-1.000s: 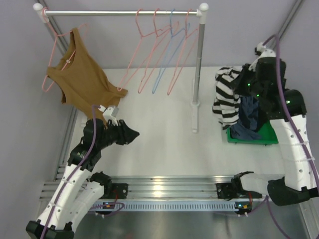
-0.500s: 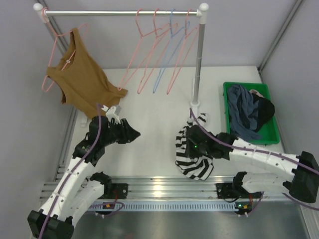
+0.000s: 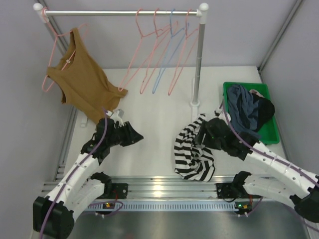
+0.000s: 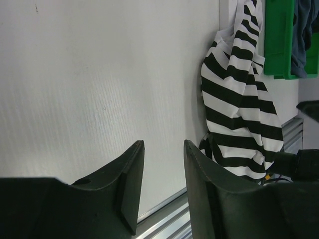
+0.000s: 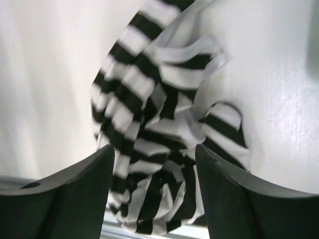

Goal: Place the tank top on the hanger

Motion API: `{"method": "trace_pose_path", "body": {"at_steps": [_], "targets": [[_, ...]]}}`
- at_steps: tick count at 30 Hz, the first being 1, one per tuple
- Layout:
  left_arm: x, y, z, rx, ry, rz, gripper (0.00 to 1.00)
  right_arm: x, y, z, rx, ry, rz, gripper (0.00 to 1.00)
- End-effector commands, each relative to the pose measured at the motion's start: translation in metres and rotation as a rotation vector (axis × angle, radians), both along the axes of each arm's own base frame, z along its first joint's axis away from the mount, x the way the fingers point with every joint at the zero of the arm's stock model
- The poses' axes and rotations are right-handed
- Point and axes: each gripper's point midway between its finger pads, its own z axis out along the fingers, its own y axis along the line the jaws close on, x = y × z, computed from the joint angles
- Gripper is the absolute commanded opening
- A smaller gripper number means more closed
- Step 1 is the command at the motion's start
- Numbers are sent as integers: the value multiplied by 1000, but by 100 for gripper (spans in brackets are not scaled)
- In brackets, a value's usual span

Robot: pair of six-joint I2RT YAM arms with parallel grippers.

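The black-and-white striped tank top (image 3: 192, 153) lies crumpled on the white table near its front edge. It also shows in the left wrist view (image 4: 239, 109) and the right wrist view (image 5: 159, 129). My right gripper (image 3: 204, 133) hovers just above its far right part, jaws wide open, holding nothing (image 5: 153, 149). My left gripper (image 3: 137, 135) is open and empty (image 4: 163, 144), low over bare table to the left of the top. Three pink wire hangers (image 3: 149, 34) hang empty on the rail at the back.
A light blue hanger (image 3: 164, 62) hangs among the pink ones. A brown tank top (image 3: 82, 82) hangs on a pink hanger at the rail's left end. The rail's post (image 3: 198, 64) stands just behind the striped top. A green bin (image 3: 229, 89) at right holds a dark blue-grey garment (image 3: 249, 112).
My right arm carried the striped top from the bin down to the table front, let it go, and drew back a little. My left gripper edged right.
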Motion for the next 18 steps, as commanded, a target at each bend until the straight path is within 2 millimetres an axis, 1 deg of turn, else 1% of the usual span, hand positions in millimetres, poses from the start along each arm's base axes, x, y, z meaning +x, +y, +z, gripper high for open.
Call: {"method": "trace_pose_path", "body": {"at_steps": [1,2,3,4,5,6,7,8,10,11,12,13,15,17,18], "targets": [[8,-9,14,-50,-63,-24,42,51,-15,10,41,-40,-52,64],[8,-10,14,-49,-64,-29,43,62,-18,11,39,-46,-66,63],[8,-11,13,-48,-61,-33,42,83,-26,9,11,-45,-99,63],[7,-12,11,-47,-54,-41,42,92,-29,7,2,-37,-108,60],[7,-11,11,-43,-52,-43,42,101,-30,5,-1,-33,-114,59],[7,-12,11,-43,-54,-47,42,118,-33,2,-1,-32,-136,59],[6,-12,11,-41,-52,-50,42,124,-32,0,8,-32,-135,59],[6,-11,11,-36,-57,-53,42,134,-37,-11,-6,-8,-159,59],[6,-11,11,-32,-58,-53,42,148,-36,-13,6,-16,-172,57],[5,-11,9,-31,-52,-55,42,153,-38,-27,-9,14,-182,56],[4,-11,10,-30,-53,-59,42,157,-37,-31,-12,20,-183,54],[4,-11,10,-30,-53,-61,42,161,-39,-41,-30,39,-191,51],[3,-11,10,-30,-54,-61,42,165,-42,-48,-47,43,-206,49],[3,-11,11,-28,-56,-62,42,174,-48,-52,-62,17,-234,46],[2,-11,11,-28,-57,-66,42,175,-50,-61,-73,29,-237,45]]}}
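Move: The striped tank top lies spread on the table below the right hand; its far, narrow end, the part aimed at, is about 21 cm ahead, 3 cm to the right and 13 cm down. The rack post's foot stands roughly 10 cm beyond that end and 4 cm to its left, the green bin's middle some 25 cm to its right and 4 cm farther out. From the left hand, that end is about 21 cm ahead, 31 cm right and 13 cm down. Forward over the already released tank top the right hand sweeps, about 14 cm and 5 cm to its right early on, sinking ever more steeply, some 8 cm in all, towards the tank top's far end. The wrist turns some 10 degrees clockwise and tips slightly further down while the fingers draw partly together, still open and empty. ##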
